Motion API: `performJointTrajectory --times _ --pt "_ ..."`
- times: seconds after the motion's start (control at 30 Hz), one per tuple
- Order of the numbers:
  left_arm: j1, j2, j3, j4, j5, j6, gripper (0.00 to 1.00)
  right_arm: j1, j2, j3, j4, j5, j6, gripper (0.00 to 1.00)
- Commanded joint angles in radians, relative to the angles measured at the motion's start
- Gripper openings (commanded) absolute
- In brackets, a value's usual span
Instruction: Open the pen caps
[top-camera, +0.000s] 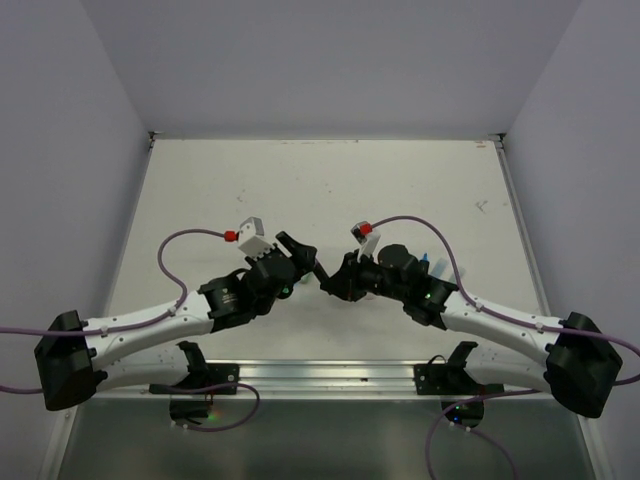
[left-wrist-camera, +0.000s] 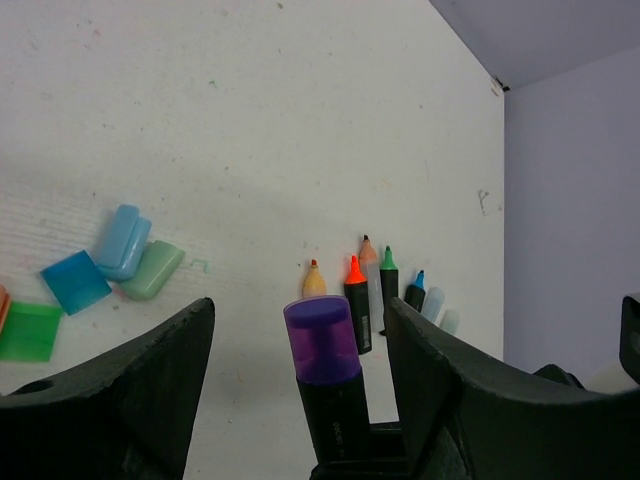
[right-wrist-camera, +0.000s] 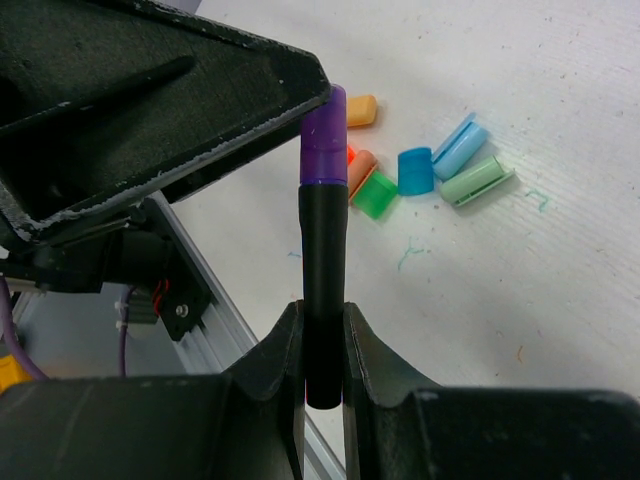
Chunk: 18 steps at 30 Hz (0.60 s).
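My right gripper (right-wrist-camera: 322, 310) is shut on the lower end of a black marker (right-wrist-camera: 322, 240), which still wears a purple cap (right-wrist-camera: 324, 135). In the left wrist view that purple cap (left-wrist-camera: 322, 340) stands between the fingers of my left gripper (left-wrist-camera: 300, 320), which is open with a gap on each side. In the top view the left gripper (top-camera: 305, 262) and right gripper (top-camera: 335, 280) meet above the table's near middle. Loose pen caps lie on the table: orange (right-wrist-camera: 361, 110), green (right-wrist-camera: 374, 194), blue (right-wrist-camera: 415, 171), light blue (right-wrist-camera: 460, 148), mint (right-wrist-camera: 475, 180).
Several uncapped markers (left-wrist-camera: 357, 300) lie side by side on the white table (left-wrist-camera: 250, 120), beyond the left gripper. The aluminium rail (right-wrist-camera: 215, 345) at the table's near edge runs between the arms' bases. Grey walls close the table in on three sides.
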Motion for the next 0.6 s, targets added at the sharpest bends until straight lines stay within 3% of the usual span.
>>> performJointTrajectory --times 0.0,0.4,0.47,0.57 --pt "0.009 0.015 0.002 0.077 0.017 0.033 0.7 0.001 -0.019 0.046 0.02 -0.027 -0.022 0.0" --pt "0.009 0.083 -0.003 0.146 0.074 0.028 0.53 0.001 -0.004 0.053 0.038 -0.041 -0.023 0.0" --pt "0.009 0.083 -0.007 0.146 0.072 0.024 0.47 0.003 -0.005 0.052 0.036 -0.036 -0.025 0.0" --pt "0.009 0.08 -0.012 0.146 0.072 0.025 0.29 0.001 -0.002 0.046 0.036 -0.033 -0.023 0.0"
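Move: The purple cap, on the black pen that the right hand already grips by its barrel, lies about 3 cm to the left hand's right, level with it fore and aft and roughly 1 cm lower. Seen from the right hand, that cap is some 5 cm ahead, 2 cm left and 1 cm up. On the table about 16 cm below the left hand are the pale green cap, 1 cm back, the light blue cap, 2 cm left, and the blue cap, 3 cm back and 3 cm left. The purple cap is taken between the left fingers: the left hand goes about 2.5 cm right and then 1 cm down onto it, turning barely 5 degrees clockwise. The half-open fingers close as they come, ending with a pad on either side of the cap. The right hand stays in place and keeps its grip on the black barrel. ##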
